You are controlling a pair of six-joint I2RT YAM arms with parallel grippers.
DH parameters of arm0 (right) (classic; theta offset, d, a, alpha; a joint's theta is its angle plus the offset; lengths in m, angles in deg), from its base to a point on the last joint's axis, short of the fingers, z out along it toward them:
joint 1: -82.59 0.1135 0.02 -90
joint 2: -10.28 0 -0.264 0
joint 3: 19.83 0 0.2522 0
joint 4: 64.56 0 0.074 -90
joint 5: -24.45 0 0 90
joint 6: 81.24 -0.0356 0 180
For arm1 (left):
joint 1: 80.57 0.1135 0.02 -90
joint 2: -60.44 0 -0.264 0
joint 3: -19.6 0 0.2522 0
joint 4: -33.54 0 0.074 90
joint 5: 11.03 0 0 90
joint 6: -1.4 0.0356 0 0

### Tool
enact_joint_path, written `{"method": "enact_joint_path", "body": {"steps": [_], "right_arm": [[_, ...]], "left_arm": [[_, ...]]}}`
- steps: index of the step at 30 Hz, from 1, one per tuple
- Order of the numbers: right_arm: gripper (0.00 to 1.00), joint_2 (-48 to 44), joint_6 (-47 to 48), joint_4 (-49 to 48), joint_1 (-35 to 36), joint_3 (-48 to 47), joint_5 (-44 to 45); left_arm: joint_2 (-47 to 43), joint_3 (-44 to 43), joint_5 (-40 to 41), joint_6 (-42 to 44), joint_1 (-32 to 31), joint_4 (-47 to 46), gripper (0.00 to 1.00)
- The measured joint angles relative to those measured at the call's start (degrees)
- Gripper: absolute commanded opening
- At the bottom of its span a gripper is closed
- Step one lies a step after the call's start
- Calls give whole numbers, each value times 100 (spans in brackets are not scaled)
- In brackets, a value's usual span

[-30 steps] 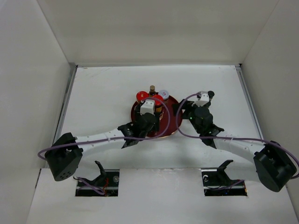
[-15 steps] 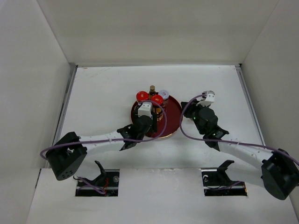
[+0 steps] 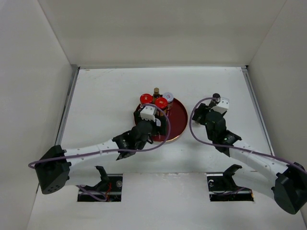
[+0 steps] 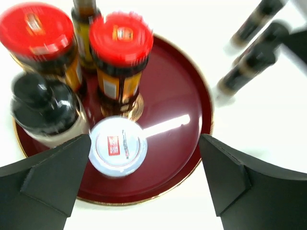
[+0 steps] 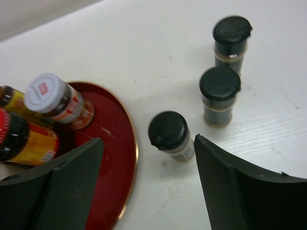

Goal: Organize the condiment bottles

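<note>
On the dark red round tray (image 4: 180,112) stand two red-capped jars (image 4: 121,38) (image 4: 36,31), a slim dark bottle (image 4: 85,12), a black-capped white bottle (image 4: 45,103) and a white-capped jar (image 4: 117,146). My left gripper (image 4: 144,187) (image 3: 152,120) hangs open above the tray's near edge, the white-capped jar just ahead of its left finger, untouched. Three black-capped bottles (image 5: 169,132) (image 5: 219,91) (image 5: 231,38) stand on the table right of the tray (image 5: 117,143). My right gripper (image 5: 148,187) (image 3: 210,109) is open, and the nearest of the three stands between its fingertips, apart from both.
White walls (image 3: 43,96) enclose the table (image 3: 105,91) on the left, back and right. Both arms reach in from the near edge, their purple cables (image 3: 192,124) looping beside the tray (image 3: 178,120). A second white-capped jar (image 5: 53,96) stands at the tray's far right.
The left arm has risen a little, staying over the tray. The right arm has swung right, off the tray's side and over the black-capped bottles.
</note>
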Motion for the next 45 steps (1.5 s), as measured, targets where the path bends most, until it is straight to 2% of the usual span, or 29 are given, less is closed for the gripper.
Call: {"method": "enact_joint_path", "body": {"steps": [6,11,15,19,22,28,36,40,45], "right_arm": [[83,273,-57,485,-70,0,81],[78,684,-46,621,-173,-133,15],[75,1054,4,614,-282,-400,-66],[71,1357,66,584,-409,-570,-133],[63,1532,92,564,-518,-603,-175],[39,1740,146,466,-577,-623,-227],[37,1038,295,310,-496,-603,-129],[37,538,332,310,-131,-638,-66],[37,914,330,208,577,-1014,-79]], "left_arm": [[-1532,785,398,116,199,-605,95],[-3016,1777,988,-37,809,-990,95],[-3646,2413,1370,-315,1368,-1005,95],[-3541,2686,1388,-713,1753,-960,95],[-3270,2695,1235,-951,1965,-957,95],[-3084,2789,962,-1355,2328,-973,95],[-2699,2835,691,-1665,2555,-1023,96],[-2664,2850,647,-1727,2586,-1060,96],[-2664,2896,584,-1818,2691,-1099,96]]}}
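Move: Below and just ahead of the open right hand stands the nearest black-capped bottle, about 3 cm forward, 2 cm right and 9 cm down. From that bottle, the second black-capped bottle is some 5 cm right and 4 cm farther, the third about 7 cm right and 9 cm farther. The tray's middle lies roughly 17 cm left and 5 cm ahead of the hand. The nearest bottle is some 20 cm right and 5 cm ahead of the left hand. Sinking about 7 cm and easing forward, the right hand closes its fingers around the nearest bottle's black cap, lifts it some 9 cm and carries it left towards the tray. The left hand, open and empty, rises over the tray's rim, sweeps about 20 cm left away from the tray, swivels some 35 degrees counter-clockwise and sinks again. ##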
